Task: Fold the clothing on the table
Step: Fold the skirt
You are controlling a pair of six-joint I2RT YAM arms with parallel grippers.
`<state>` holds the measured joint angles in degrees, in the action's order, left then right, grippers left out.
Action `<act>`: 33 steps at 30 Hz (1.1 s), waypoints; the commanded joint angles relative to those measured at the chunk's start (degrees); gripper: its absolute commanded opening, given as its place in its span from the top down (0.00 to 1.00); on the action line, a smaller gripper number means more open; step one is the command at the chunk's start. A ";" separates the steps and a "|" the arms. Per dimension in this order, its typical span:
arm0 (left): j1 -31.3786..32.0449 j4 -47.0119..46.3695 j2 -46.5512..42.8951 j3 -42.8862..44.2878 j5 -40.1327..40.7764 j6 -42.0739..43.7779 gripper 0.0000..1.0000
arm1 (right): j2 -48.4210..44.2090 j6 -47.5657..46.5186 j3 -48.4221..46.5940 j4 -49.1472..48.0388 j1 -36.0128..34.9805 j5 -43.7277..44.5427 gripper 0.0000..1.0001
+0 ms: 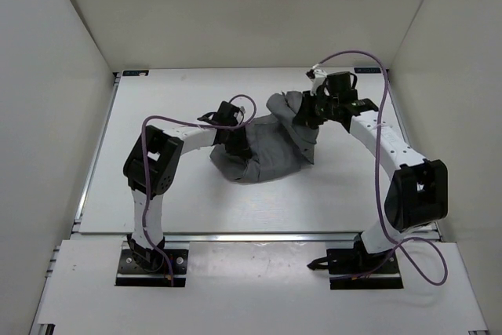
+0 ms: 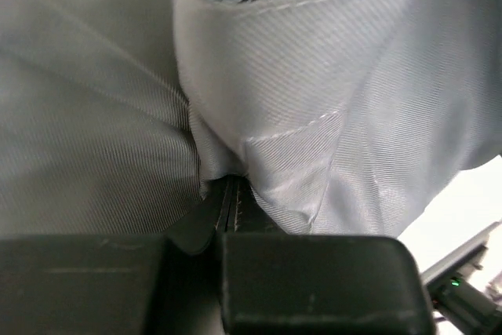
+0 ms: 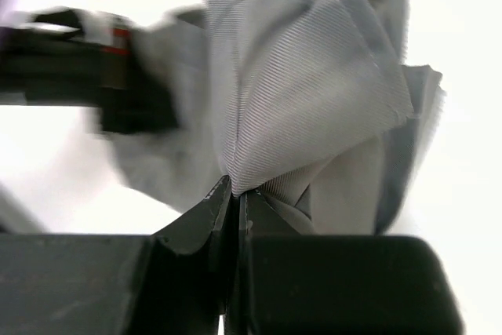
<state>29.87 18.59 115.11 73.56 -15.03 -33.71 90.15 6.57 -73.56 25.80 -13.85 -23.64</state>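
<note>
The clothing [image 1: 271,151], a grey skirt, lies bunched in a heap in the middle of the white table [image 1: 157,100]. My left gripper [image 1: 238,145] is at its left side, shut on a fold of the grey fabric [image 2: 314,115], which fills the left wrist view. At the heap's upper right, my right gripper [image 1: 304,113] is shut on a pleated edge of the clothing [image 3: 314,92]; its fingertips [image 3: 220,194] pinch the cloth where it fans upward. The left arm's black body [image 3: 86,68] shows blurred behind the cloth in the right wrist view.
White walls [image 1: 47,76] enclose the table on three sides. A metal rail [image 1: 259,234] runs along the near edge, with both arm bases [image 1: 149,260] bolted in front of it. A purple cable [image 1: 382,115] loops along the right arm.
</note>
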 commanded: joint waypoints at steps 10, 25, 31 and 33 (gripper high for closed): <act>-1.12 -6.72 3.28 -6.40 -5.27 -5.31 1.00 | 8.37 10.48 -5.37 -14.28 -14.17 -20.12 1.00; -6.22 -13.57 -1.37 -10.63 -14.31 -7.77 0.81 | 9.44 9.34 -2.03 -9.81 -15.34 -18.99 0.33; -11.67 -23.66 -12.60 -16.50 -19.78 -13.65 0.40 | 2.84 11.80 -7.47 -11.82 -9.98 -20.57 0.30; -14.03 -24.82 -16.92 -17.74 -19.69 -14.10 0.35 | 0.30 12.59 -8.96 -11.92 -7.70 -21.01 0.30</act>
<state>18.72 -0.99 106.76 56.82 -33.15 -45.78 97.21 17.63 -77.54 17.41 -23.86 -42.59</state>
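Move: The right hand holds the skirt's right part up, about 16 cm above the table. The skirt's left part, where this goes, lies some 20 cm to its left, 6 cm back and 16 cm below; the left gripper stands about 17 cm left, 4 cm back and 16 cm below. The left hand is already shut on the cloth at table height, with that left part's middle about 4 cm to its left and 3 cm back. Still pinching the raised edge, the right hand sweeps it some 18 cm left and 9 cm back over the skirt towards the left gripper, turning nearly 30 degrees counter-clockwise, then opens wide, lets go and draws back right and forward about 5 cm, rising at the last. The left hand keeps its hold low down, rolling about 20 degrees, then opens and starts up and left by 2 to 3 cm. ##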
